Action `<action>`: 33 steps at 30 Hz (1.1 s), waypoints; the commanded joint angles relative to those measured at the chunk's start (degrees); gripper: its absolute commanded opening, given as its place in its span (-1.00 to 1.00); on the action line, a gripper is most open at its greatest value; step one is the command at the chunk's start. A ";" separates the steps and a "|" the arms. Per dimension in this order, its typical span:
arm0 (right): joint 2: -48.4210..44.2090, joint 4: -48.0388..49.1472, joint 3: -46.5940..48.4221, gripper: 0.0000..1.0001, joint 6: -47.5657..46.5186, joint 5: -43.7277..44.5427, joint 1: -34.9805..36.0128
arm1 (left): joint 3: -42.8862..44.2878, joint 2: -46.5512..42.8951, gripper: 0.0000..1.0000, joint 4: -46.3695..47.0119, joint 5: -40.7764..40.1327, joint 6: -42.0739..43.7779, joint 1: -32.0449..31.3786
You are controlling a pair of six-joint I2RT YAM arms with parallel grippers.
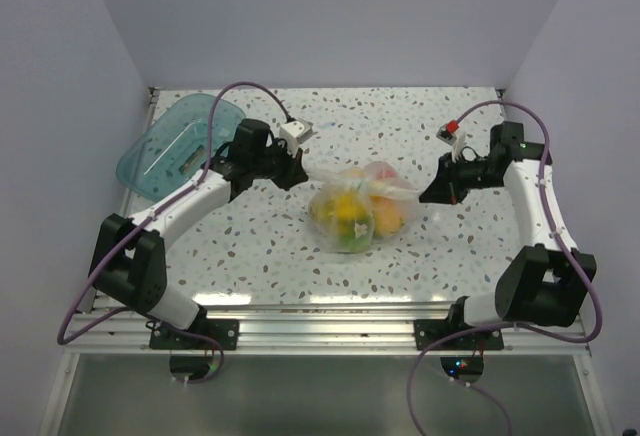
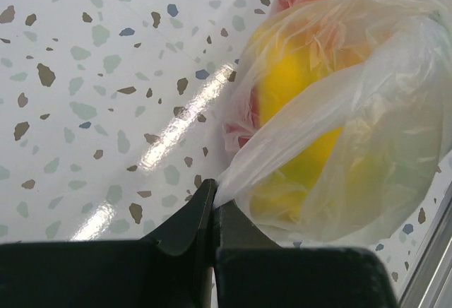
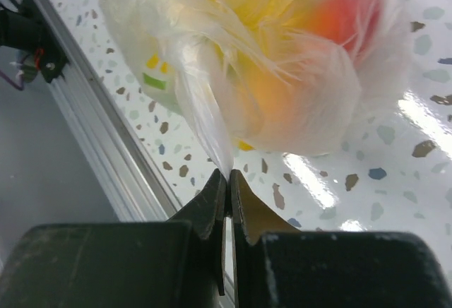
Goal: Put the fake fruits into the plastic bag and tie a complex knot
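Observation:
The clear plastic bag (image 1: 355,206) sits at the middle of the speckled table, bulging with the fake fruits (image 1: 345,218): yellow, orange, red and green shapes show through it. My left gripper (image 1: 298,174) is shut on a stretched handle of the bag at its left; in the left wrist view that pinched strip (image 2: 296,135) runs from the left gripper (image 2: 214,196) across the yellow fruit (image 2: 296,89). On the bag's right side, my right gripper (image 1: 432,192) is shut on the other handle, and the right wrist view shows the strip (image 3: 205,121) leading up from the right gripper (image 3: 228,175).
A teal translucent tray (image 1: 172,144) lies at the back left, beside the left arm. The table's metal front rail (image 3: 92,117) runs to the left of the bag in the right wrist view. White walls enclose the table on three sides.

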 commanded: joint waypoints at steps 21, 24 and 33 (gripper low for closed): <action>-3.56 25.65 -13.67 -1.00 4.09 40.81 -4.59 | -8.64 -1.27 -1.00 1.33 -25.39 6.86 12.29; -3.56 26.62 -14.20 -1.00 3.30 41.34 -5.03 | -9.17 -1.09 -1.00 1.51 -24.16 7.56 12.82; -5.75 25.22 -8.95 -1.00 4.53 40.82 -5.12 | -6.54 -4.94 -1.00 -0.77 -17.60 8.62 12.82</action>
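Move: My two shut hands each hold one twisted end of the plastic bag. The bag's filled body lies about 14 cm right of my left hand, 4 cm back and 9 cm lower; from my right hand it is some 16 cm left, 5 cm ahead and 12 cm lower. In it, an orange fruit sits about 9 cm left and 5 cm ahead of my right hand. The blue basket is roughly 33 cm left and 16 cm ahead of my left hand. I pull the bag's two ends apart, both hands first sinking and spreading slowly, then darting outward at the finish. My left hand keeps its pinch and ends about 15 cm left and 6 cm lower, towards the basket; my right hand goes some 13 cm right and 8 cm down, rolling and turning clockwise, and its shut fingers lose their bag end. ##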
